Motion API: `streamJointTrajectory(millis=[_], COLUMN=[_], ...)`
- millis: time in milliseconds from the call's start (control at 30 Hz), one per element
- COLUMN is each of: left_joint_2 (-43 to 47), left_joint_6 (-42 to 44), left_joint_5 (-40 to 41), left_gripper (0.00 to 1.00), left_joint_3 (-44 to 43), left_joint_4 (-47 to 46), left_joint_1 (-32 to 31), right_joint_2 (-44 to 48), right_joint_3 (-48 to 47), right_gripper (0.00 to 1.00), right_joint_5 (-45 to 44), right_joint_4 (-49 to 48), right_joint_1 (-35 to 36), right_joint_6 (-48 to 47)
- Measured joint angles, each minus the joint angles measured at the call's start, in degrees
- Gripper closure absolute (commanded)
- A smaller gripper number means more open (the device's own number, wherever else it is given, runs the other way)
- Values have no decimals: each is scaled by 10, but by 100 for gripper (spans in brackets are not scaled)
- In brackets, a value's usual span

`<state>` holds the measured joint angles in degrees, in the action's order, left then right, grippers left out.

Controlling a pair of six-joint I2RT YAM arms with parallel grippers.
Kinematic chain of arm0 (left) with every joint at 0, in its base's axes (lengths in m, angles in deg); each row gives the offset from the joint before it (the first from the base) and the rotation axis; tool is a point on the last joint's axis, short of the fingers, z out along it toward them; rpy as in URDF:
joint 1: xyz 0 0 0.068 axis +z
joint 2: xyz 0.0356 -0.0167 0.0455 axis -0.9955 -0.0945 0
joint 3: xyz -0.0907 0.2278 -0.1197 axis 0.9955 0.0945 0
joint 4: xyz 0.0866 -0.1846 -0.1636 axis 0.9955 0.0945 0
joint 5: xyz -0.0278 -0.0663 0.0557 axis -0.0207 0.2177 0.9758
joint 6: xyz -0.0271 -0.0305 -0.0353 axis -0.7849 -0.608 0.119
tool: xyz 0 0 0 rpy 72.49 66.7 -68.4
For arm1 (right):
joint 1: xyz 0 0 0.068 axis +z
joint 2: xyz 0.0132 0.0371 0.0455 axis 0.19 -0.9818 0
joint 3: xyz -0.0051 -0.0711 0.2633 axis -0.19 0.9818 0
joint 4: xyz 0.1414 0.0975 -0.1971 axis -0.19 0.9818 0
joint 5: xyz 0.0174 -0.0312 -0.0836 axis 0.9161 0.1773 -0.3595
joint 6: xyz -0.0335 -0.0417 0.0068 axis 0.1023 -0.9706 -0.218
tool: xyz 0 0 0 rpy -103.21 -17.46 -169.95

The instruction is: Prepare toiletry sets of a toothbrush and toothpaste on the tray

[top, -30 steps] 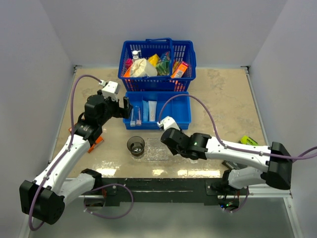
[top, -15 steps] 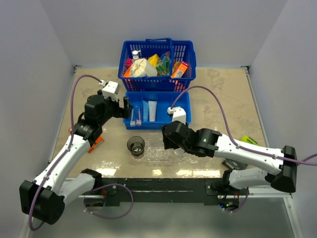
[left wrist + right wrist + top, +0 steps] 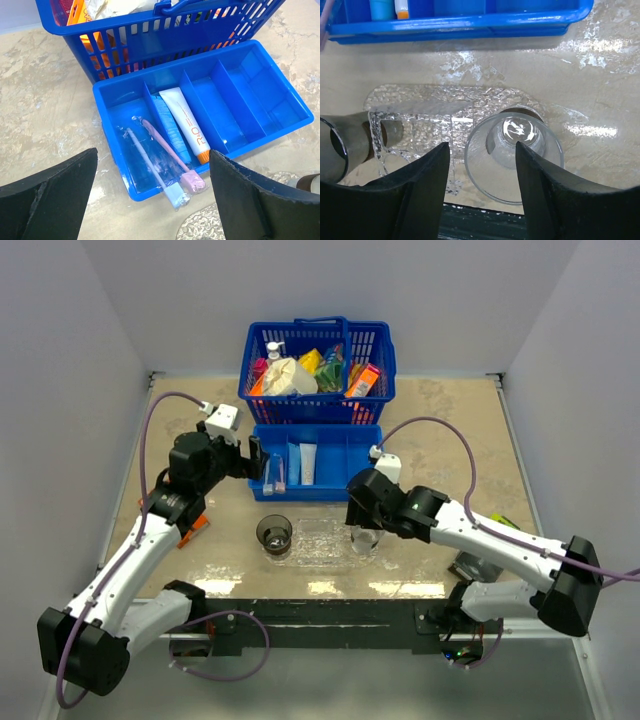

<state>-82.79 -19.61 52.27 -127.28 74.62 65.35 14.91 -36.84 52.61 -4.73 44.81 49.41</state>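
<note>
Two wrapped toothbrushes, one pink [image 3: 167, 152] and one pale purple [image 3: 147, 162], lie in the left compartment of the blue divided bin [image 3: 260, 97]. A pale blue toothpaste tube [image 3: 170, 132] and a white one [image 3: 186, 122] lie in the compartment beside them. My left gripper [image 3: 153, 156] is open and empty above the toothbrushes. The clear bumpy tray [image 3: 320, 540] holds a smoky cup [image 3: 274, 533] at its left end and a clear cup [image 3: 515, 160] at its right end. My right gripper [image 3: 481, 150] is open above the clear cup, straddling its left rim.
The blue handled basket [image 3: 318, 365] with packets and a pump bottle stands behind the bin. An orange item [image 3: 195, 528] lies under my left arm. A yellow-green object [image 3: 503, 524] lies at the right.
My right arm has turned and still hangs over the clear cup at the tray's right end. The left arm has not moved.
</note>
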Motion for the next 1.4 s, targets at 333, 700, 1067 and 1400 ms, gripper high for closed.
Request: streamJointTrajectory(millis=[333,700,1067,1400], left_joint_2=[4,5,5,5], left_joint_6=[0,0,0,0], left_joint_5=[-6,-6,-6,-9], left_gripper=[4,4,4,4], left_joint_3=[0,0,0,0], left_joint_4=[0,0,0,0], left_joint_1=[0,0,0,-5], right_joint_2=[-28,-77,-106,-75], right_joint_3=[-3,-12,-34,-26], right_gripper=[43,57,86,100], right_joint_5=[11,9,9,26], right_joint_4=[-14,-30,-27,-9], right_joint_1=[-7,-7,-7,-7], right_joint_6=[0,-7,-24,-119])
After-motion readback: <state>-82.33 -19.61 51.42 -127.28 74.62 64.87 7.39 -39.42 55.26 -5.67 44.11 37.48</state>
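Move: The clear cup's middle is about 3 cm to the right of the right hand, about level with it and some 7 cm below; its left rim lies under the gap between the half-open fingers. The clear rack stands about 7 cm left of that hand and the dark cup some 15 cm left, both level with it, with the blue box's middle 15 cm ahead and 8 cm left. From the idle left hand, the clear cup is roughly 19 cm right and 15 cm back. The right hand sinks about 3 cm while edging some 2 cm left and 2 cm forward, so that its half-open fingers straddle the clear cup's left wall, one outside and one inside. Late in the descent the fingers start to close and end nearly shut, pinching that wall at the rim, while the hand eases back and right about a centimetre each, rises slightly and turns some 10 degrees counter-clockwise. ##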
